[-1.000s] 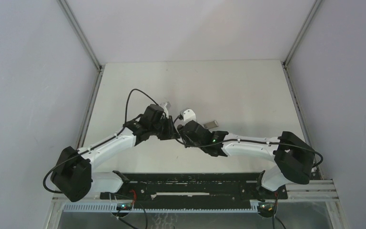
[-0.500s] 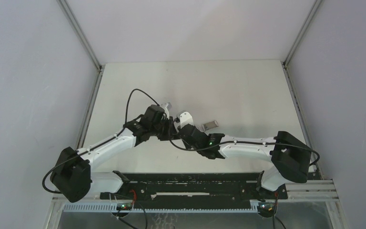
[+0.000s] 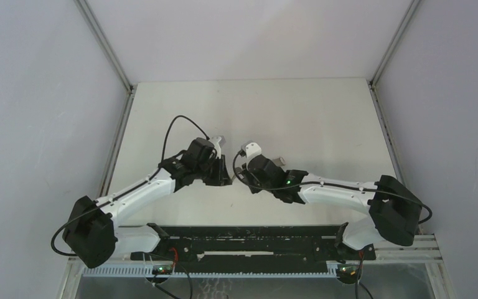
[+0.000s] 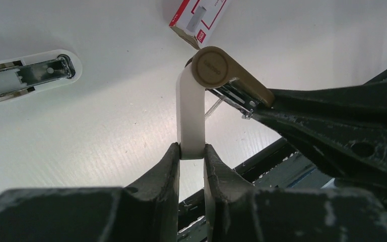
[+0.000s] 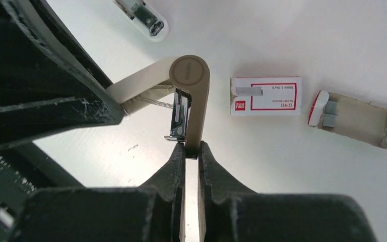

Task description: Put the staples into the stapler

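Note:
The stapler (image 4: pixel 190 113) hangs opened in a V between my two grippers, above the table. My left gripper (image 4: pixel 191 151) is shut on its white arm. My right gripper (image 5: pixel 191 150) is shut on the tan arm (image 5: pixel 197 108), beside the metal staple rail (image 5: pixel 180 117) and its spring. The tan round hinge (image 4: pixel 214 68) joins both arms. The staples box (image 5: pixel 266 96), red and white, lies flat on the table just past the stapler, with a grey strip of staples on its label. Its slid-out tray (image 5: pixel 355 118) lies to the right of the box, with grey staples in one end.
A separate white stapler-like piece (image 4: pixel 27 75) with a metal inside lies on the table to the left. The pale table (image 3: pixel 311 112) has grey walls on three sides. A black rail (image 3: pixel 243 240) runs along the near edge by the arm bases.
My right gripper came in toward the left gripper and closed on the tan arm of the stapler. The left gripper kept its hold on the white arm.

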Robot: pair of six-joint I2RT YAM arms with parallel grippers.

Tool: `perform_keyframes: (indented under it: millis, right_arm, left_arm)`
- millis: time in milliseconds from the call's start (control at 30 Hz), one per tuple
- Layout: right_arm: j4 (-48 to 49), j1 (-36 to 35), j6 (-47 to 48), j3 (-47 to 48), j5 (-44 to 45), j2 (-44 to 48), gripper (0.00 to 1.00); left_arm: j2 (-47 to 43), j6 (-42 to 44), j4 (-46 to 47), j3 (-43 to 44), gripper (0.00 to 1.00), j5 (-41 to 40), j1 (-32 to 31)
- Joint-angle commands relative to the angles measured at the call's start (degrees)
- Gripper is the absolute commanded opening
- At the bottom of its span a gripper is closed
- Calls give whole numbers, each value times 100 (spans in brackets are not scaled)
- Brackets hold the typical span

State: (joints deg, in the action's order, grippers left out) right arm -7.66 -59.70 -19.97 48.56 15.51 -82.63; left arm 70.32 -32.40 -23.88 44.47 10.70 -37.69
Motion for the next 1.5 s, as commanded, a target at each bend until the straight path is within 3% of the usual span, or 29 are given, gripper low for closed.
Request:
perform_keyframes:
  millis: [0, 200, 300, 567, 800, 900, 1167, 1300, 1467]
  right_arm:
    - [208, 455, -83, -191, -994, 590, 0]
    - [170, 1036, -72, -503, -2416, 1055, 0]
    - [160, 1348, -118, -664, -3086, 1256, 0]
    - [169, 1839, -288, -859, -3937, 1481, 0]
    - [903, 2203, -1179, -901, -4049, 1141, 0]
    - [1407, 2234, -1726, -814, -4062, 705, 0]
    - [1985, 2179, -2427, 274, -4092, -905, 0]
    - [1964, 2107, -2534, 962, -4148, -1758, 0]
    - [1642, 2018, -2573, 1914, -4231, -2661, 0]
  left_arm:
    - [-152, 380, -639, 246, 7, -400, 16]
    - [-212, 577, -785, 311, 26, -659, 16]
    - [-223, 636, -838, 319, 30, -784, 16]
    - [-459, 665, -875, 293, 45, -1151, 16]
    - [-1760, 748, -752, 210, 77, -2023, 63]
    - [-2309, 830, -723, 178, 89, -2073, 371]
    - [-2889, 1112, -1075, 349, 94, -98, 2443]
    - [-3039, 1460, -1169, 443, 95, -11, 2871]
    - [-2997, 1744, -1161, 326, 95, -488, 2925]
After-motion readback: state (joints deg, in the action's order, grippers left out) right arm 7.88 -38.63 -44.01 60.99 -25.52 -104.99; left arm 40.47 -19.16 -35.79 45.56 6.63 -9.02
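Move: Between the hands, the opened brown stapler has its middle about 3 cm ahead and 3 cm right of the left hand, at hand height; from the right hand it is 3 cm ahead, 3 cm left. The right holds its brown arm, the left its cream arm. From the right hand and some 8 cm lower, the white stapler lies 14 cm left and 6 ahead, the staples box 5 ahead and 3 right, the open tray 9 ahead and 10 right. Opening wide, the left fingers let go of the cream arm; that hand slides left and dips slightly, then climbs clear, ending about 16 cm left and 10 cm up. The right keeps its pinch on the brown arm, first drawing back-right and up a few centimetres, then swinging some 10 cm forward and 10 cm left past the boxes towards the white stapler, twisting about 45 degrees until its fingers point mostly left. ##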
